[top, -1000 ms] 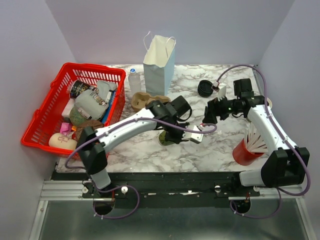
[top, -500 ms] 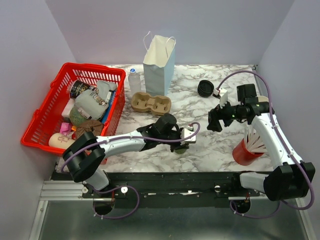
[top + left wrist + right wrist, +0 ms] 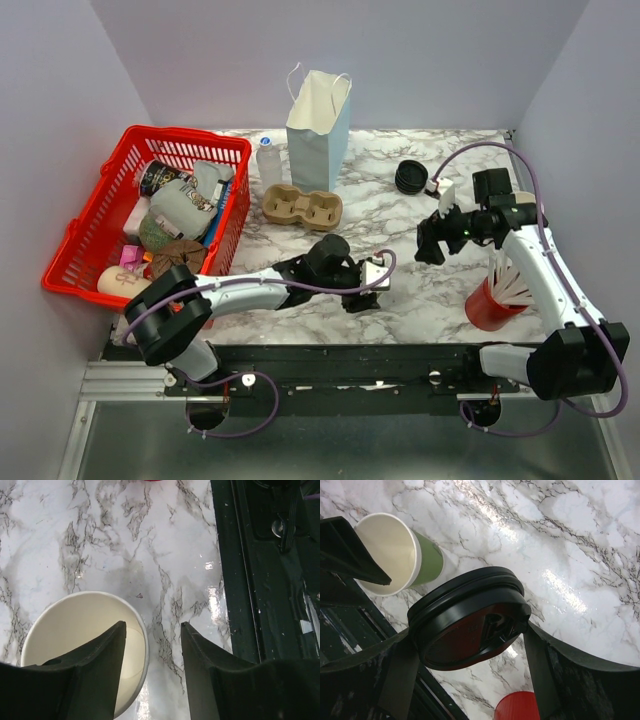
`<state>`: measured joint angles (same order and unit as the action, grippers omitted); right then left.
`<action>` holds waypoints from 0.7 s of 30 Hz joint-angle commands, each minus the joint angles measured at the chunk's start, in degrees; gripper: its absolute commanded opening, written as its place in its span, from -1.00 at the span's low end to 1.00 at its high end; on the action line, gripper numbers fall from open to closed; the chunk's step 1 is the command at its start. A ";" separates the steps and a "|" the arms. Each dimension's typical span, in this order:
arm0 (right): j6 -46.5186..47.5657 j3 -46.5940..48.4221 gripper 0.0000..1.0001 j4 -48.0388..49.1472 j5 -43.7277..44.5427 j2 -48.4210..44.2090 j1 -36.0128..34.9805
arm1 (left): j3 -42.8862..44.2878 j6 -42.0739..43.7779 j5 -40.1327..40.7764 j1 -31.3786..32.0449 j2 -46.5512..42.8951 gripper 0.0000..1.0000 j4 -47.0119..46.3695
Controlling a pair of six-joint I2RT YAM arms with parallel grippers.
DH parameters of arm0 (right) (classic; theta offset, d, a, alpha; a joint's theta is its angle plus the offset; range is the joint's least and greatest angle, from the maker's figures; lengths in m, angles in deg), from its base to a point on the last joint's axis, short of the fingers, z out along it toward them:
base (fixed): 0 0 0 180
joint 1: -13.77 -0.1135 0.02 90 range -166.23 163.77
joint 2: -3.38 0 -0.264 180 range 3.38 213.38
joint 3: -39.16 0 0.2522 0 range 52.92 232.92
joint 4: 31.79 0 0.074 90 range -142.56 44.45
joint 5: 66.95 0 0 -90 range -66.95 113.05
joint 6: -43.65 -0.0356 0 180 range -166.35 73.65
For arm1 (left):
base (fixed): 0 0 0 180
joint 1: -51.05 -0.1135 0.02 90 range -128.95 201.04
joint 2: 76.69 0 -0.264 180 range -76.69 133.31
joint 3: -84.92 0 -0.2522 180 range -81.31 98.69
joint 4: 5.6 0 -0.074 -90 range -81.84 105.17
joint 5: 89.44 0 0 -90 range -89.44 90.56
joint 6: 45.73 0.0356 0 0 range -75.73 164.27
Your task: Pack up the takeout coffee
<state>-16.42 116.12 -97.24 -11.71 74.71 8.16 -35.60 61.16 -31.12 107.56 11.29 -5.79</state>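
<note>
The takeout coffee cup (image 3: pixel 422 555) is olive-green, white inside, lidless, and stands upright on the marble table. In the left wrist view its white rim (image 3: pixel 142 645) lies between my open left gripper's (image 3: pixel 152 626) fingers: one finger is over the cup's mouth and the other is outside, clear of the wall. In the top view the left gripper (image 3: pixel 362 292) hides the cup. My right gripper (image 3: pixel 470 630) is shut on the round black sip lid (image 3: pixel 470 615), held tilted above the table to the right of the cup. The right gripper also shows in the top view (image 3: pixel 428 243).
A red cup of white sticks (image 3: pixel 497 295) stands at the front right. A stack of black lids (image 3: pixel 410 177), a pale paper bag (image 3: pixel 318 125), a cardboard cup carrier (image 3: pixel 302 207), a bottle (image 3: pixel 269 160) and a full red basket (image 3: pixel 100 215) stand behind. The black front rail (image 3: pixel 260 580) is close to the cup.
My left arm has dropped low and its gripper has come down around the cup near the front edge. My right gripper shifted slightly right with the lid, then held still.
</note>
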 commanded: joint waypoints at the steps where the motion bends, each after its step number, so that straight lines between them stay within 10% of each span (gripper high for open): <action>1: 1.18 2.01 0.69 -2.19 -0.04 0.83 -0.02 | 2.26 -0.88 0.04 0.53 -3.34 0.29 -0.55; 10: 16.37 2.54 0.69 -3.43 -1.10 -2.42 -4.66 | 15.00 -11.50 7.76 -2.19 -12.22 0.84 11.13; 21: 30.26 -0.27 0.69 1.58 8.12 -0.94 -23.65 | 17.31 -29.36 14.39 -19.76 -11.44 0.95 25.03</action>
<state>7.05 116.95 -97.98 -8.50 72.00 -10.98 -16.65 40.04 -18.27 92.93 -1.78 12.11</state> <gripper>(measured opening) 0.853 0.972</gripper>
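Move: The open cup stands upright under my left hand, its middle about 4 cm ahead and 4 cm below, its rim between my half-open fingers. From my right hand, already holding a black lid, that cup lies some 15 cm left, 5 cm back and 10 cm down. The red straw pot is roughly 14 cm right and 11 cm back of my right hand; the lid stack is about 21 cm ahead and 4 cm left of it. The cup carrier lies some 23 cm ahead and 17 cm left of my left hand. I lift my left hand nearly straight up off the cup's rim by almost 20 cm, its fingers spreading wide, then swing it forward and left, turning it counter-clockwise some 30 degrees. Meanwhile my right hand keeps its grip on the lid and brings it left about 7 cm and a little back towards the cup, turning counter-clockwise too. ##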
